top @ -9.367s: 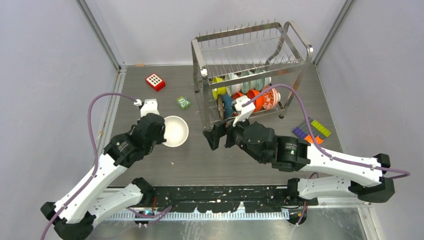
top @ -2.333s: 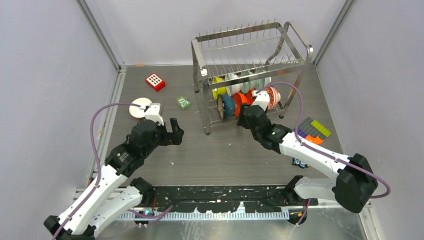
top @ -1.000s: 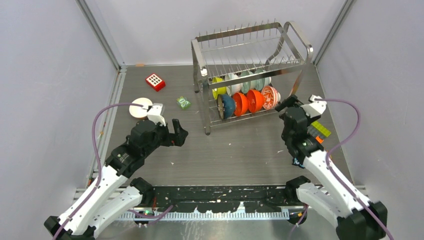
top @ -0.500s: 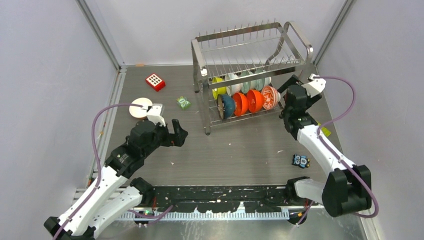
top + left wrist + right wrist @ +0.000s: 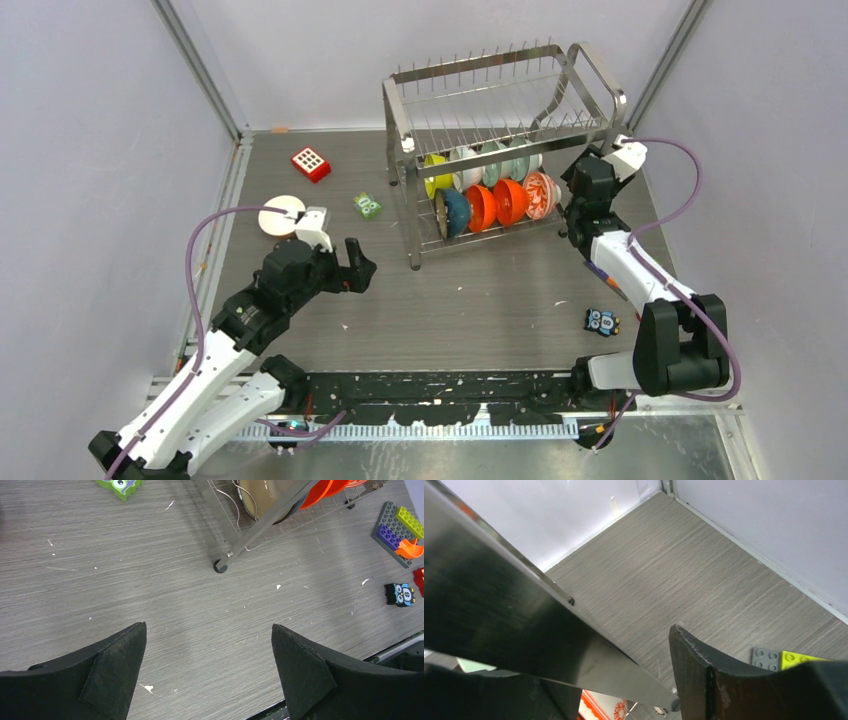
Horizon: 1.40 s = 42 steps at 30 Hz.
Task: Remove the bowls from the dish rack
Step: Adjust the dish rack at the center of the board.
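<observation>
The steel dish rack (image 5: pixel 500 125) stands at the back right. Its lower tier holds several bowls on edge: lime-yellow (image 5: pixel 437 172), white (image 5: pixel 463 166), pale teal (image 5: pixel 497 160), dark blue (image 5: pixel 451 211), orange (image 5: pixel 482 207) and red-and-white patterned (image 5: pixel 541 194). A white bowl (image 5: pixel 281 214) lies right side up on the table at the left. My right gripper (image 5: pixel 583 186) is at the rack's right end, open. A steel rack bar (image 5: pixel 549 635) runs between its fingers (image 5: pixel 704 680) and touches the right one. My left gripper (image 5: pixel 207 630) hovers open and empty over bare table, left of the rack's front leg (image 5: pixel 220 567).
A red dotted block (image 5: pixel 311 163) and a green toy (image 5: pixel 367 206) lie left of the rack. An owl brick (image 5: pixel 600 321) sits at the front right. Flat coloured bricks (image 5: pixel 397 527) lie beside the right arm. Walls close in on both sides.
My right arm has swung down and across from in front of the rack to the rack's right end, and its jaws have narrowed around the bar. The left arm has shifted a little and its gripper has opened wide.
</observation>
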{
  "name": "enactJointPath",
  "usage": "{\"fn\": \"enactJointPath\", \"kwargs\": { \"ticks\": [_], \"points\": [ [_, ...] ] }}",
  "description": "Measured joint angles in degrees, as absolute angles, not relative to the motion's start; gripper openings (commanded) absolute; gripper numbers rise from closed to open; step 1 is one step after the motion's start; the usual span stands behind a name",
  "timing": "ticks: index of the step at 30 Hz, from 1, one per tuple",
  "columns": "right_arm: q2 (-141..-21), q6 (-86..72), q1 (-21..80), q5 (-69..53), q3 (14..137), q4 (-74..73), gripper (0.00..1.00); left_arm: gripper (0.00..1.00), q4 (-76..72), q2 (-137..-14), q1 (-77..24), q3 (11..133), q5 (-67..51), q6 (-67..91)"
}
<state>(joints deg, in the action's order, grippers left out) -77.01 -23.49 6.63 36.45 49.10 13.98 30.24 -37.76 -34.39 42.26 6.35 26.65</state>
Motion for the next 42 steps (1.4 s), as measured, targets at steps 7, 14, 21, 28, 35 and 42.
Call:
{"fn": "enactJointPath", "kwargs": {
  "ticks": [7, 14, 21, 28, 35, 42],
  "points": [
    [-77.17, -23.68, 6.63, 34.11, 49.32, 14.98, 0.44, 0.96, 30.24, -38.76, -34.39, 42.26, 6.35, 26.68],
    [-76.84, -21.23, 6.63, 33.30, 49.41, 14.09, 0.29, 0.96, 30.24, -38.85, -34.39, 42.26, 6.35, 26.70],
    [-74.02, -20.64, 6.66, 32.23, 48.47, 10.98, 0.21, 0.96, 30.22, -38.00, -34.39, 42.26, 6.35, 26.70],
    [-69.54, -21.37, 9.47, 33.93, 47.29, 4.91, 0.20, 0.96, 30.22, -38.00, -34.39, 42.26, 6.35, 26.70],
    [-65.01, -25.19, 15.73, 40.93, 46.65, -3.18, 0.22, 0.96, 30.24, -37.98, -34.39, 42.26, 6.35, 26.70],
    [-62.52, -30.44, 23.11, 46.57, 46.59, -9.69, 0.22, 0.96, 30.24, -37.58, -34.39, 42.26, 6.39, 26.72]
  ]
}}
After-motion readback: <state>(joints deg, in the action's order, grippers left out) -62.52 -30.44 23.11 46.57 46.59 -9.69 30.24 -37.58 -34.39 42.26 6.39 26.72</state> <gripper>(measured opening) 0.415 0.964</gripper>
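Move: Just off the right hand's fingertips, about 1 cm ahead and 1 cm left at finger height, is the upper part of the dish rack's near right leg. Some 14 cm lower, the patterned bowl sits about 2 cm ahead and 9 cm left, an orange bowl 1 cm ahead and 16 cm left. The toy brick plate lies on the table, 7 cm back, 15 cm right. From the left hand, that leg part is roughly 22 cm ahead and 54 cm right, level in height. Closing its partly open fingers on the rack's near right leg while easing barely a centimetre forward and left, the right hand then drags the leg back about 8 cm and, increasingly, some 6 cm to the left. The fingers keep their pinch, and the wrist tips down slightly and turns a little counter-clockwise. ##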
